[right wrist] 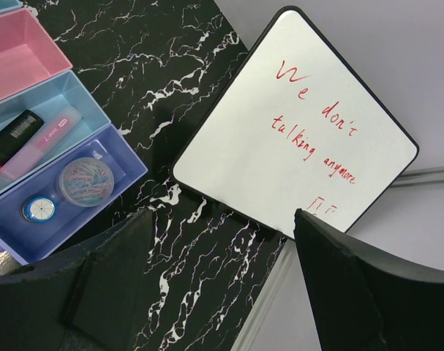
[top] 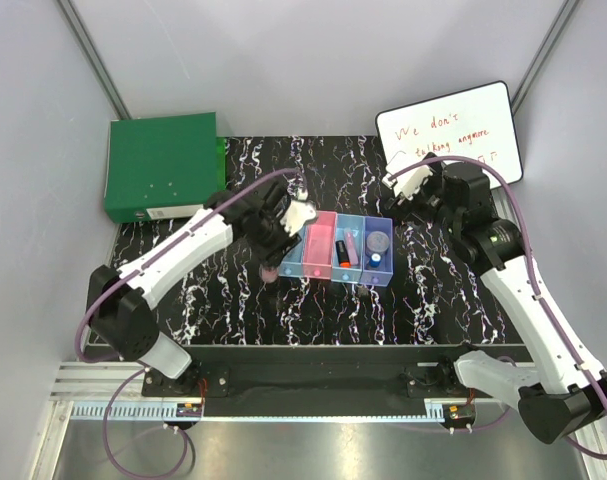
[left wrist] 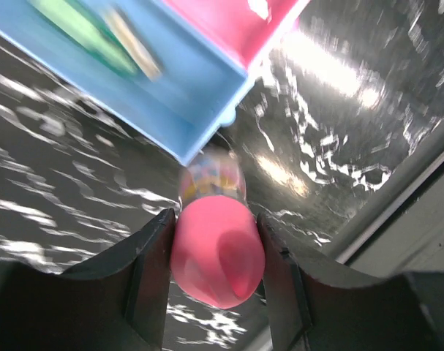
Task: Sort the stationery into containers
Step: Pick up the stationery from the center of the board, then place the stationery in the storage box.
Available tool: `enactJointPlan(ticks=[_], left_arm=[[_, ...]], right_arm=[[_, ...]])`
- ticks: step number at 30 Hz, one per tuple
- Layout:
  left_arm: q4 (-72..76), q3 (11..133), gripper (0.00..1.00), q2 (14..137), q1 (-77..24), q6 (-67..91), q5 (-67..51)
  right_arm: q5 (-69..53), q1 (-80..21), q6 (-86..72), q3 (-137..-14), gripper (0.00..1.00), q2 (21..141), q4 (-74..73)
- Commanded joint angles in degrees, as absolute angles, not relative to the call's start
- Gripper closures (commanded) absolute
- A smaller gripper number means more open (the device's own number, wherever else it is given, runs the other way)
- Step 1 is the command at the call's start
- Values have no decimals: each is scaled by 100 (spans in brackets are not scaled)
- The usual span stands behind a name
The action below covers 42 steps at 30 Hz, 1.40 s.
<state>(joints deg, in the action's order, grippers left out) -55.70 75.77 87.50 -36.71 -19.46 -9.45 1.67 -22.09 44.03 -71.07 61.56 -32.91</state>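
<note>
My left gripper (left wrist: 217, 292) is shut on the pink-capped tube (left wrist: 216, 248), holding it by the cap just off the near corner of the leftmost light blue bin (left wrist: 170, 102). A green stick (left wrist: 83, 33) lies in that bin, and the pink bin (left wrist: 236, 22) is beside it. In the top view this gripper (top: 270, 262) is at the left end of the bin row (top: 335, 280). My right gripper (right wrist: 218, 227) is open and empty over the table. Beside it, an orange marker (right wrist: 2, 146) and a pink marker (right wrist: 50, 135) lie in the second blue bin. A round disc (right wrist: 85, 180) and a small blue piece (right wrist: 40, 210) lie in the purple bin (right wrist: 126, 157).
A white writing board (top: 448, 135) with red handwriting leans at the back right, just behind my right gripper (top: 401, 178). A large flat green box (top: 161, 165) sits at the back left. The table is black marble-patterned (top: 283, 310).
</note>
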Motion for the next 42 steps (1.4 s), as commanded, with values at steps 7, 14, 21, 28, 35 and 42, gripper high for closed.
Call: enactJointPlan(ticks=[7,14,21,28,35,42], left_arm=[[-6020,9641,100,8991,-3920,-3155,-1204],[-5810,9914,100,9614,-4043,-3796,-1818],[-5520,10336,100,10230,-4043,-4332,-2030],[-5485,10556,100,10529,-4043,-4368,-2197],[-5239,10389,100,10757,-4034,-4517,-2224],[-4957,10468,100,11188,-3982,-4614,-2346]], right_arm=[[360,-2259,4359,-7066,14,5985,-3261],[404,-2250,4439,-7031,14,5968,-3261],[589,-2250,4491,-6786,14,5766,-3261],[545,-2250,4518,-6706,14,5757,-3252],[773,-2250,4386,-6548,14,5669,-2980],[800,-2250,4272,-6451,14,5642,-2892]])
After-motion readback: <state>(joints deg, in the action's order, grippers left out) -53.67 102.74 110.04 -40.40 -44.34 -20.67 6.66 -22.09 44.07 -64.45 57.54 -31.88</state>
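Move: The pink-capped bottle is already in my left fingers, just left of the blue compartment with the green item. The pink compartment it goes to lies about 11 cm to my left hand's right, 5 cm ahead and 9 cm below. The blue compartment with the green item is 6 cm left of it; the one with the black marker is 6 cm right of it. From my right hand, the pink compartment is some 19 cm left, 3 cm back and 27 cm below. I swing my left hand up about 10 cm, forward and right, keeping my hold on the bottle's pink cap. Then I carry it on rightwards over the near-side blue compartment with the green item and sink some 8 cm towards the pink one, turning about 30 degrees clockwise. My open right hand eases roughly 3 cm down and right, touching nothing. ##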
